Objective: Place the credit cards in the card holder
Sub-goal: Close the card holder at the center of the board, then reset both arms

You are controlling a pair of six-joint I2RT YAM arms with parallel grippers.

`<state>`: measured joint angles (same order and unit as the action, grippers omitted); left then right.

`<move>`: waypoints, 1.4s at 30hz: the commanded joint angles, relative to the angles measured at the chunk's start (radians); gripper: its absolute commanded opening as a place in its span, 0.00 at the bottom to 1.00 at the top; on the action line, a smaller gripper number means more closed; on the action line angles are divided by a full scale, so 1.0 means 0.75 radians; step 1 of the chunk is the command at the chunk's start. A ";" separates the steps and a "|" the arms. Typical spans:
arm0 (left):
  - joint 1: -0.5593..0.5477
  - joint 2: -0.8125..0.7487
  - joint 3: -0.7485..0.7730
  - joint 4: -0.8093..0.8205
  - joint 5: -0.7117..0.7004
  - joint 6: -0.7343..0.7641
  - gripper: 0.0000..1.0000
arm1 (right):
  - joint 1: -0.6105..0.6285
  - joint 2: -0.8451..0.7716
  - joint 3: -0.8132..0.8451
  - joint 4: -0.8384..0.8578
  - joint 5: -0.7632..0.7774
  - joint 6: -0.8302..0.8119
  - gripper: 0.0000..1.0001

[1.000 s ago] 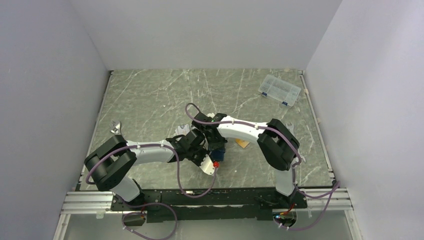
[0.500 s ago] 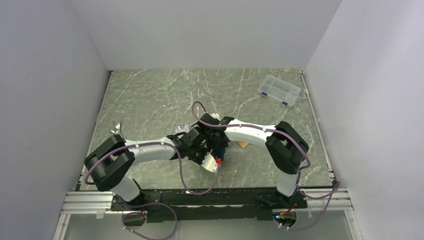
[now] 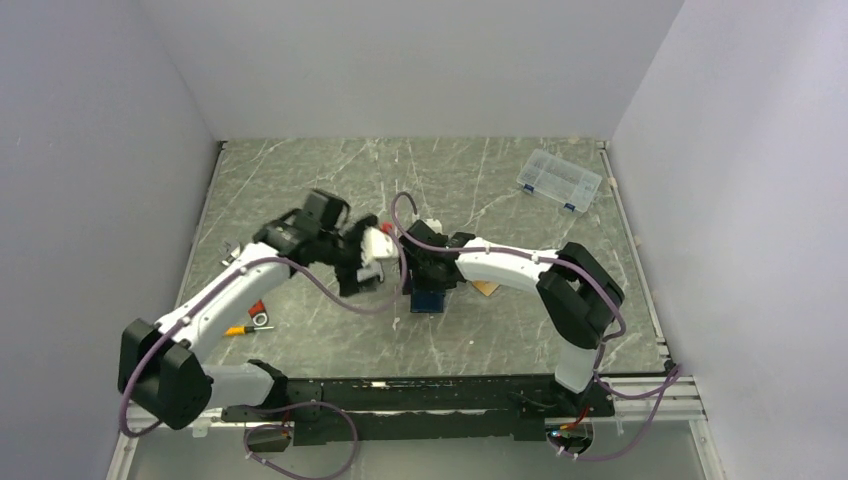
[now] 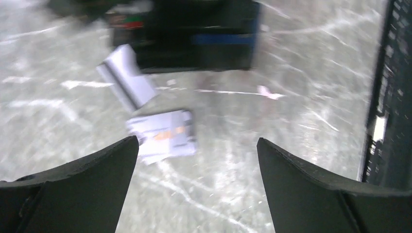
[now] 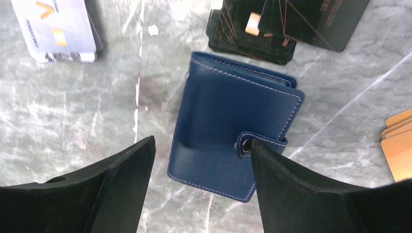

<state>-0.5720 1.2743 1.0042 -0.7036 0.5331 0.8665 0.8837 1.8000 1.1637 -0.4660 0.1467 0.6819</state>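
Note:
The navy card holder (image 5: 228, 116) lies folded shut on the table, its snap tab (image 5: 252, 141) at the right. My right gripper (image 5: 202, 141) hangs open just above it, and its right fingertip (image 5: 262, 150) sits next to the tab. A silver credit card (image 5: 56, 26) lies to the holder's left and an orange one (image 5: 401, 145) to its right. My left gripper (image 4: 197, 141) is open and empty above bare table. Beyond it lie a silver card with orange marks (image 4: 164, 135) and a striped silver card (image 4: 127, 82). From above, the holder (image 3: 430, 299) sits under the right gripper (image 3: 432, 278), with the left gripper (image 3: 362, 272) raised to its left.
A flat black rectangle (image 5: 311, 19) lies just behind the holder. A clear compartment box (image 3: 560, 180) stands at the back right. Small red and yellow tools (image 3: 248, 318) lie under the left arm near the table's left side.
Both grippers have opened. The left arm has lifted and swung back and left, away from the holder. The right gripper has let go of the holder, which now lies on the table.

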 commanded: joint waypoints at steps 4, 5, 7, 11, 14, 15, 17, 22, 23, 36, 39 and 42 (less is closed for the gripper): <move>0.355 -0.128 0.227 -0.172 0.174 -0.189 0.99 | -0.056 -0.181 0.227 -0.341 -0.055 -0.106 1.00; 0.385 -0.132 0.242 -0.191 0.184 -0.209 0.99 | -0.061 -0.209 0.279 -0.367 -0.057 -0.122 1.00; 0.456 -0.129 0.263 -0.217 0.216 -0.243 0.99 | -0.074 -0.250 0.368 -0.427 -0.061 -0.160 1.00; 0.635 -0.076 0.282 -0.158 0.214 -0.351 0.99 | -0.154 -0.314 0.499 -0.491 -0.048 -0.248 1.00; 0.813 -0.001 0.318 -0.111 0.268 -0.444 0.99 | -0.289 -0.404 0.470 -0.430 -0.034 -0.285 1.00; 0.872 0.020 0.320 -0.083 0.285 -0.479 0.99 | -0.350 -0.444 0.431 -0.383 -0.042 -0.290 1.00; 0.982 0.042 0.282 0.006 0.296 -0.558 0.99 | -0.474 -0.514 0.339 -0.300 0.007 -0.288 1.00; 1.195 0.057 0.055 0.318 0.257 -0.722 0.99 | -0.733 -0.670 -0.033 0.085 0.246 -0.381 1.00; 1.224 0.071 0.022 0.373 0.239 -0.746 0.99 | -0.765 -0.700 -0.133 0.188 0.304 -0.434 1.00; 1.337 0.082 -0.636 1.560 0.193 -1.067 0.99 | -1.144 -0.684 -0.825 1.162 0.718 -0.484 1.00; 1.337 0.059 -0.760 1.762 0.158 -1.069 0.99 | -1.170 -0.675 -0.935 1.375 0.637 -0.499 1.00; 1.334 0.039 -0.823 1.875 0.159 -1.091 0.99 | -1.215 -0.652 -0.994 1.480 0.580 -0.540 1.00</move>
<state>0.4297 1.3491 0.4202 0.4152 0.6548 0.0895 -0.0032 1.2926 0.4564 0.3931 0.6155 0.3153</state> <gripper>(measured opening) 0.994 0.997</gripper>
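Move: Just below the open right fingers, about 3 cm down, 1 cm back and 1 cm to their right, lies the closed card holder; from the left hand it lies some 14 cm to the right, about level in reach and 14 cm lower. From the right hand, the black cards are 9 cm ahead and 1 cm right, the orange cards 3 cm ahead and 16 cm right, the silver card stack 5 cm ahead and 15 cm left. Leaving the closed card holder, the right fingers spread fully as that hand climbs about 20 cm, then swings some 40 cm right and somewhat forward while sinking again, turning clockwise to end above the wrench. The already open left hand goes on away: left about 26 cm, forward and first up, then down, turning roughly 75 degrees counter-clockwise. ##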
